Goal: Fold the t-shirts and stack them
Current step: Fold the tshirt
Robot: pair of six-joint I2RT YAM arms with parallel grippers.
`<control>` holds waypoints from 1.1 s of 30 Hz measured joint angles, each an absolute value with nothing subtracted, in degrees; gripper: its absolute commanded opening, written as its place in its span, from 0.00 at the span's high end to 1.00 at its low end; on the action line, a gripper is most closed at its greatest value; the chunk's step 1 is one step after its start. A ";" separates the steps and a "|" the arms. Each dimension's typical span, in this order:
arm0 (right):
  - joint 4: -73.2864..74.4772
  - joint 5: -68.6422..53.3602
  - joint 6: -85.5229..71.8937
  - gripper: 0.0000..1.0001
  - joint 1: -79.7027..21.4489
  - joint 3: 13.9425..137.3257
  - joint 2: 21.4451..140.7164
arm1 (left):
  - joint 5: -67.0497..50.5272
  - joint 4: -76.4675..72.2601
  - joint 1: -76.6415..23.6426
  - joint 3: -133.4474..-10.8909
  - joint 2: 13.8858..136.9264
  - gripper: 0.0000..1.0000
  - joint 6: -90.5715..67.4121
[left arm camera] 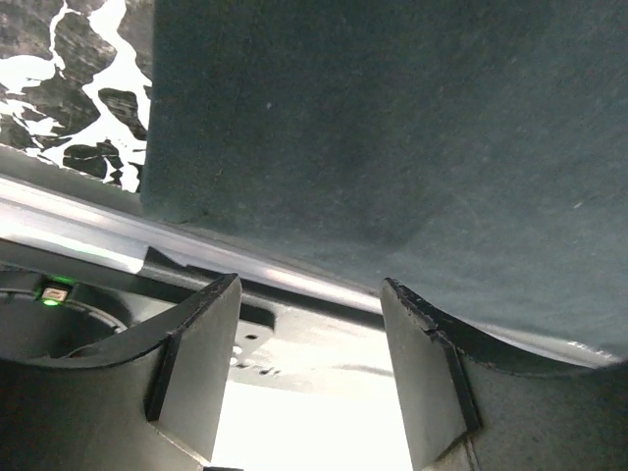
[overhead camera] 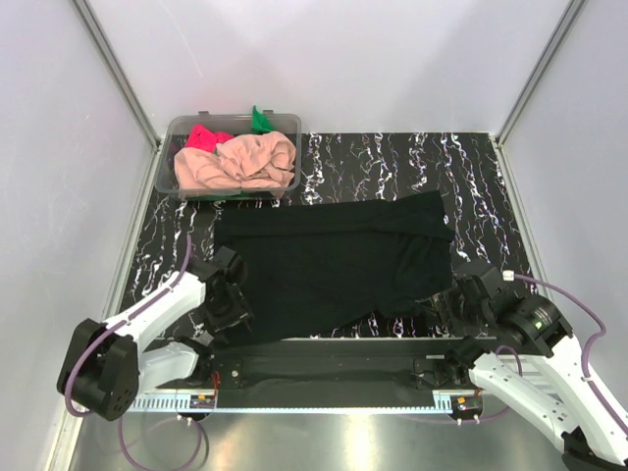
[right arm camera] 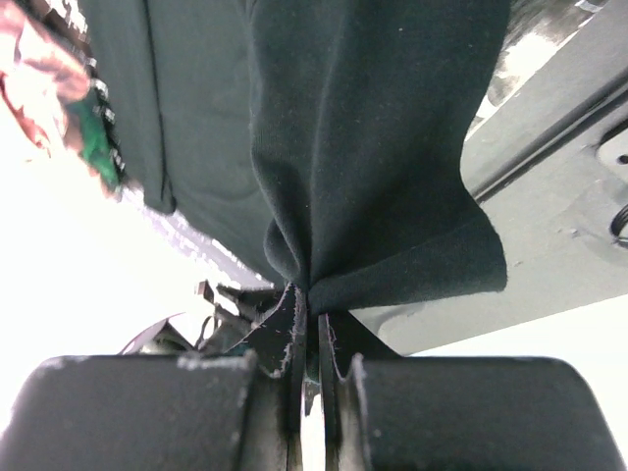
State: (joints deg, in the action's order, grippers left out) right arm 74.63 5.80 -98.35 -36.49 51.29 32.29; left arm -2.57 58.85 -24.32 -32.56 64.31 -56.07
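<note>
The large black t-shirt [overhead camera: 334, 265] lies spread flat on the marbled table, its near hem at the table's front edge. My left gripper [overhead camera: 234, 312] stands open at the shirt's near-left corner. In the left wrist view its fingers [left arm camera: 196, 363] have nothing between them, and the black cloth [left arm camera: 392, 128] lies just beyond their tips. My right gripper [overhead camera: 449, 299] is shut on the shirt's near-right edge, and in the right wrist view the gathered black cloth [right arm camera: 373, 147] runs into the pinch [right arm camera: 312, 294]. The peach-pink [overhead camera: 240, 162], bright pink-red [overhead camera: 204, 137] and green [overhead camera: 259, 120] t-shirts lie crumpled in the tub.
A clear plastic tub [overhead camera: 169, 177] sits at the back left corner of the table. White walls with metal posts close in the left, back and right sides. A metal rail [overhead camera: 324, 400] runs along the near edge between the arm bases.
</note>
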 measured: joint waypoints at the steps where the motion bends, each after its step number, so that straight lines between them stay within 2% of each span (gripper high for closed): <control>1: 74.28 5.34 -98.10 1.00 -36.49 51.27 32.05 | -2.44 58.50 -24.40 -32.40 64.12 0.35 -56.93; 8: 71.92 3.36 -97.01 1.00 -36.49 50.43 29.19 | -1.02 53.89 -25.10 -26.44 57.80 0.36 -62.00; 17: 70.15 1.67 -95.61 1.00 -36.49 48.90 27.81 | -0.19 51.62 -25.50 -25.65 57.91 0.39 -65.04; 21: 69.43 0.97 -94.98 1.00 -36.49 48.90 28.32 | -0.36 51.77 -25.63 -25.91 58.67 0.49 -65.98; 22: 69.25 0.89 -94.87 1.00 -36.49 48.90 28.45 | -0.43 51.94 -25.67 -26.02 58.81 0.60 -66.11; 24: 68.84 0.75 -94.72 1.00 -36.49 48.90 28.51 | -0.62 52.62 -25.76 -26.28 59.11 0.67 -66.59; 30: 68.55 -0.05 -94.72 1.00 -36.51 48.51 28.18 | -1.37 54.37 -26.04 -26.35 59.09 1.00 -66.39; 33: 68.58 -0.62 -94.74 1.00 -36.51 48.14 27.62 | -1.37 54.50 -26.20 -26.37 59.07 1.00 -66.26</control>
State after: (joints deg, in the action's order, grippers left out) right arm 68.58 -0.62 -94.74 -36.51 48.14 27.62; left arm -1.37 54.50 -26.20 -26.37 59.07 -66.26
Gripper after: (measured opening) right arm 0.072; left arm 0.022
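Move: My left hand hangs open and pointing down over the t-shirt's near hem, which lies about 2 cm below with no real offset sideways or forward. The shirt's near-left corner is some 5 cm to this hand's left, level with it and equally low, and the table's front rail runs roughly 2 cm behind it. From my right hand, which already holds the shirt's near-right part aloft, that hem spot is about 47 cm left, 2 cm back and 18 cm down. I sink my left hand about 2 cm onto the near hem, turning it a little counter-clockwise, then shut my fingers on the cloth and pinch it just right of the near-left corner. Meanwhile my right hand keeps its grip and carries its part of the shirt about 2 cm to the left and 1 cm up, with a slight turn. ##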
